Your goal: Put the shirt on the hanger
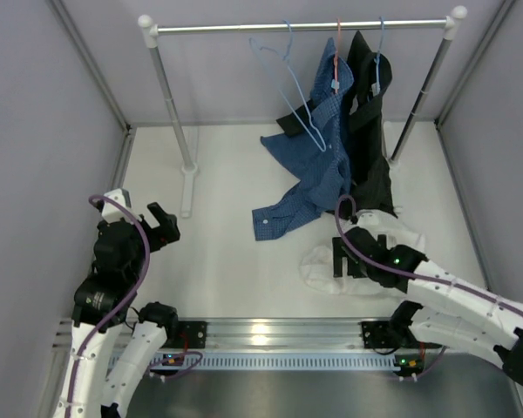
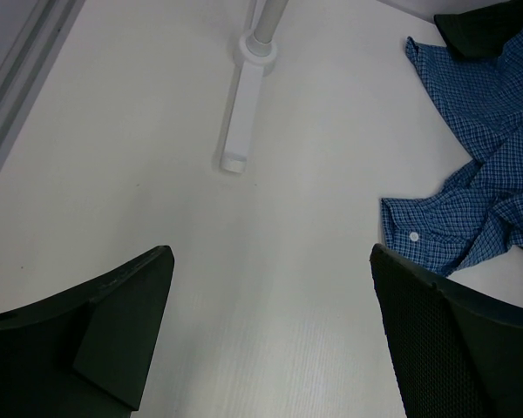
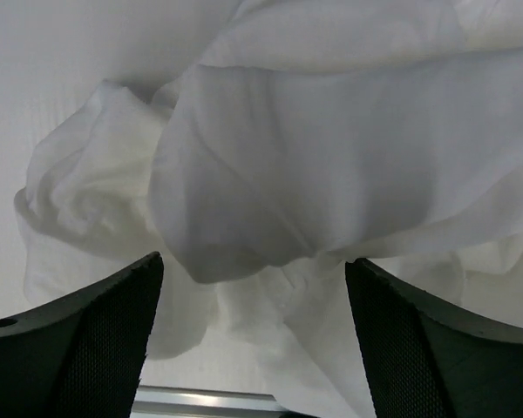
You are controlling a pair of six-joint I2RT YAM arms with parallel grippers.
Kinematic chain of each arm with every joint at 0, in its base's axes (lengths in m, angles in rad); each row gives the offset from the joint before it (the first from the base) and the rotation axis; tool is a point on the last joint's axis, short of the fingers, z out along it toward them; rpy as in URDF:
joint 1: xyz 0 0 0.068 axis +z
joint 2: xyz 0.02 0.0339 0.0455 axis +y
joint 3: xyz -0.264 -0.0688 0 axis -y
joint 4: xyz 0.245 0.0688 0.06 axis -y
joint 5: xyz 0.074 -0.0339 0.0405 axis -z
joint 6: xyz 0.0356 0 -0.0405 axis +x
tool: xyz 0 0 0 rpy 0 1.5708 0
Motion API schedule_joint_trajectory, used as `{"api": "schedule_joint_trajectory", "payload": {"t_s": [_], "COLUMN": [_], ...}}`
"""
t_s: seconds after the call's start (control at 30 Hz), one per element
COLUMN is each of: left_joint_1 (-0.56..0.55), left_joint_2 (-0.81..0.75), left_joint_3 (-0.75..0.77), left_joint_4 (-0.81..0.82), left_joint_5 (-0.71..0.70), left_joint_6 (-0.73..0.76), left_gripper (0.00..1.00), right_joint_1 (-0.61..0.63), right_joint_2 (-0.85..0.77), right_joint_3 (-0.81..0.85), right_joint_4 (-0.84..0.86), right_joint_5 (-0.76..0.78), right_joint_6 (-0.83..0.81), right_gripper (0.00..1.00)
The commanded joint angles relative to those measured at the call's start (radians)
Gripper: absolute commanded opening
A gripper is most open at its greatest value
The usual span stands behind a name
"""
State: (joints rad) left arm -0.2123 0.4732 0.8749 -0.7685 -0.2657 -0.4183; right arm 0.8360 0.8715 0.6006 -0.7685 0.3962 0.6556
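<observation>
The white shirt (image 1: 318, 266) lies crumpled on the table at the near right, and its folds fill the right wrist view (image 3: 314, 157). My right gripper (image 1: 342, 259) hovers low over it, jaws open, one finger on each side of a hanging fold (image 3: 253, 261); nothing is clamped. The light-blue wire hanger (image 1: 292, 65) hangs bare on the rack's rod at the back, far from both grippers. At the near left, my left gripper (image 1: 166, 225) is open above bare table (image 2: 270, 250), holding nothing.
A blue checked shirt (image 1: 318, 165) (image 2: 479, 174) hangs from a red hanger (image 1: 336, 52) and trails onto the table. A black garment (image 1: 366, 131) hangs beside it on a darker blue hanger (image 1: 379, 61). The rack's left foot (image 1: 188, 187) (image 2: 240, 113) stands ahead of the left gripper. Walls enclose three sides.
</observation>
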Motion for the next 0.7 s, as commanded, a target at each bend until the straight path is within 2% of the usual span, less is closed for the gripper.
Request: {"api": "schedule_joint_trajectory", "payload": {"t_s": [0.0,0.03,0.07,0.13,0.17,0.33,0.47,0.6,0.67], "left_joint_1": [-0.006,-0.006,-0.007,-0.012,-0.015,-0.016,-0.016,-0.016,-0.016], "left_joint_2": [-0.001,-0.002,-0.004,-0.007,-0.01,-0.015,-0.027,-0.057,-0.088], "left_joint_3": [-0.002,-0.002,-0.004,-0.005,-0.005,-0.005,-0.004,0.001,0.001], "left_joint_4": [0.049,0.049,0.049,0.048,0.048,0.048,0.048,0.046,0.046], "left_joint_5": [0.008,0.006,0.006,0.002,0.0,-0.003,-0.012,-0.042,-0.058], "left_joint_6": [-0.01,-0.01,-0.01,-0.011,-0.013,-0.011,-0.007,-0.01,-0.01], "left_gripper": [0.98,0.98,0.98,0.98,0.98,0.98,0.98,0.98,0.98], "right_joint_1": [0.028,0.032,0.041,0.07,0.122,0.287,0.414,0.439,0.439], "right_joint_2": [0.122,0.174,0.191,0.21,0.213,0.19,0.185,0.179,0.17], "right_joint_3": [0.01,0.011,0.021,0.039,0.053,0.221,0.393,0.499,0.536], "right_joint_4": [0.175,0.202,0.216,0.235,0.23,0.198,0.216,0.259,0.268], "right_joint_5": [0.133,0.144,0.153,0.159,0.17,0.165,0.044,-0.061,-0.063], "right_joint_6": [0.09,0.095,0.098,0.096,0.096,0.07,0.026,-0.005,0.001], "right_gripper": [0.8,0.72,0.51,0.25,0.0,0.0,0.0,0.0,0.0]}}
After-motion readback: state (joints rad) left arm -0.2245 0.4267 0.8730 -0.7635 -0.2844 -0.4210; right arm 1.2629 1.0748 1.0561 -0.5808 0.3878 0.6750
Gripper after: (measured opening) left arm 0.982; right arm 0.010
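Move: The white shirt lies crumpled just under my open right fingers, its middle some 3 cm below them, about 2 cm ahead and 3 cm to the right. The near sleeve of the blue checked shirt is roughly 14 cm ahead and 16 cm left of that hand, and the hem of the black jacket about 18 cm ahead and 3 cm right. From my left hand, the white shirt is some 47 cm to the right, 3 cm back and 21 cm lower. I dip my right hand a last couple of centimetres, easing forward, and shut the fingers to pinch the white shirt. Then I sweep it left about 17 cm while lifting it some 18 cm, drawing slightly back towards the middle of the table, as the wrist turns counter-clockwise and rolls left side up, each about 25 degrees. ##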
